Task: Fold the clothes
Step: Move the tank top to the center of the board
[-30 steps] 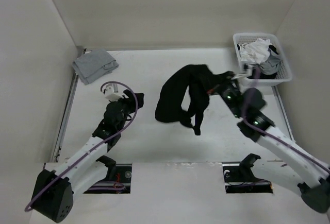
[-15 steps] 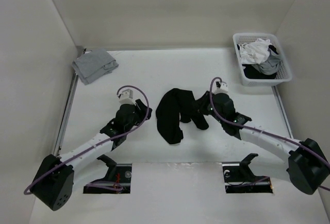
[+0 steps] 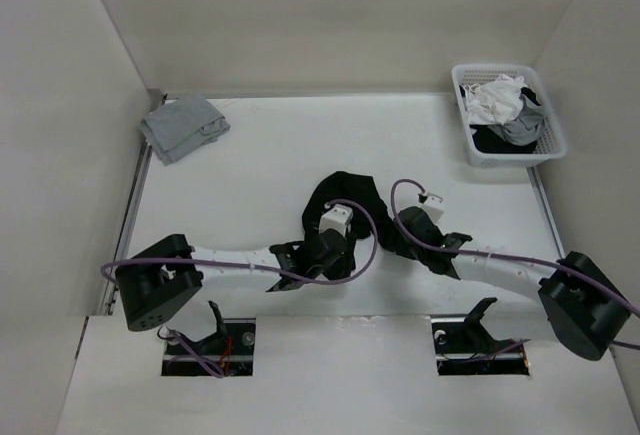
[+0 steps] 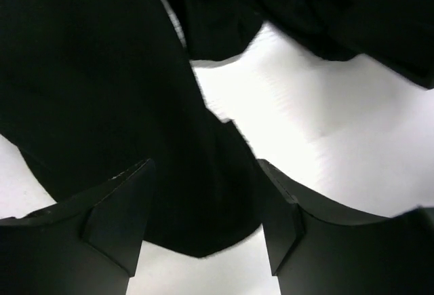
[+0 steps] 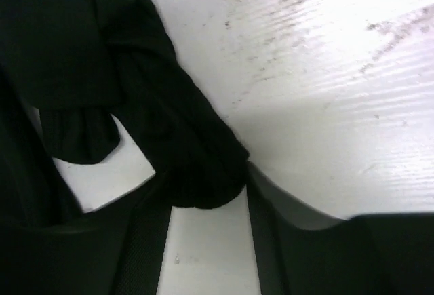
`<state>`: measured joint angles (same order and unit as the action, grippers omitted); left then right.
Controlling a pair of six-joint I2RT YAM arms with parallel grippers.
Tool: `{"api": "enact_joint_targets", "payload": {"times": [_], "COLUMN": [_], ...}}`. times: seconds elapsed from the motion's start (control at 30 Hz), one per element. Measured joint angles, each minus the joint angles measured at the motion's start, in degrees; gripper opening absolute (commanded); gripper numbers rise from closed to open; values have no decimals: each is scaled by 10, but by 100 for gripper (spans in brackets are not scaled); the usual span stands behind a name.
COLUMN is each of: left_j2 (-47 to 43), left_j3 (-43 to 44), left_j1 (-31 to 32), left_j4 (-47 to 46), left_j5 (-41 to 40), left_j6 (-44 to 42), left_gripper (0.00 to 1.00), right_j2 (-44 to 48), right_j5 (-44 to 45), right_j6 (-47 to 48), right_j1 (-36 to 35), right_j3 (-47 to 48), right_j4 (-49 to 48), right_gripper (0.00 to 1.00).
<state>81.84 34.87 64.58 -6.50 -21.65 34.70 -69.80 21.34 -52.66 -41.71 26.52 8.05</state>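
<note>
The clothes, one black shirt, lie crumpled in a heap on the white table near its front middle. My left gripper reaches in from the left, low over the shirt's near edge. In the left wrist view it is open, and a rounded black hem lies between the fingers on the table. My right gripper comes in from the right. It is open too, with a bunched fold of the shirt resting between its fingertips.
A white basket holding white and grey cloth stands at the back right. A light grey garment lies at the back left. Purple cables loop over both wrists above the shirt. Side walls enclose the table.
The right gripper carried the shirt down from the back right to the front middle and opened, letting it drop. The left arm swung right and low to the shirt's near edge.
</note>
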Motion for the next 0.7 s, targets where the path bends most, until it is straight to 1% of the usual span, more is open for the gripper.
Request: {"api": "enact_joint_targets", "payload": {"times": [0.03,0.07,0.1,0.13,0.17,0.2,0.23,0.33,0.4,0.47,0.5,0.53,0.6,0.7], "left_j2": [12,34,51,64,73,75,74,56,1,-86,-149,-196,-312,-464], "left_j3": [4,12,17,20,22,25,26,23,9,-3,-4,-4,0,31], "left_j1": [0,0,0,0,0,-1,-2,-7,-14,-27,-37,-44,-63,-94], "left_j4": [2,4,4,5,3,3,5,23,43,68,83,89,103,145], "left_j5": [-6,-14,-19,-23,-34,-37,-41,-59,-73,-83,-86,-88,-90,-94], "left_j6": [-4,-11,-16,-19,-27,-28,-31,-35,-35,-35,-35,-35,-36,-39], "left_gripper": [50,44,35,22,13,8,5,2,1,1,1,1,2,2], "right_j2": [-10,-26,-36,-40,-39,-31,-19,84,184,252,287,303,329,335], "right_j5": [1,0,1,-1,-1,0,3,23,43,61,72,79,99,134], "right_j6": [0,-2,4,4,4,4,4,16,31,47,63,71,100,152], "right_j1": [0,0,0,0,0,-1,-3,-16,-30,-48,-64,-73,-107,-182], "right_j3": [6,12,16,19,19,19,19,20,40,82,126,153,239,378], "right_j4": [-3,-8,-14,-17,-20,-17,-12,14,45,80,102,110,139,165], "right_gripper": [27,9,3,1,0,0,0,0,0,0,0,0,0,0]}}
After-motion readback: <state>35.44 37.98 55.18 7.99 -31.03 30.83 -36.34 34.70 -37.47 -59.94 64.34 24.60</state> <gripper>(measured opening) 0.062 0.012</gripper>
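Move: My left hand hovers open over the left end of the tank top's near side, about 1 cm ahead and 3 cm below. My right hand is nearly down at its right end, about 1 cm ahead, 1 cm to the left and 1 cm below. The middle of the tank top lies some 9 cm ahead of my left hand and 1 cm to its left, on the board, roughly 3 cm below. I sink my left hand about 3 cm, my right barely at all, and shut both grippers, pinching the tank top's near side at two places. Then I lift both steeply, the right far faster (nearly 40 cm, easing back 5 cm), the left some 25 cm while swinging roughly 12 cm to its left, both hands tilting their fingers up towards level. ##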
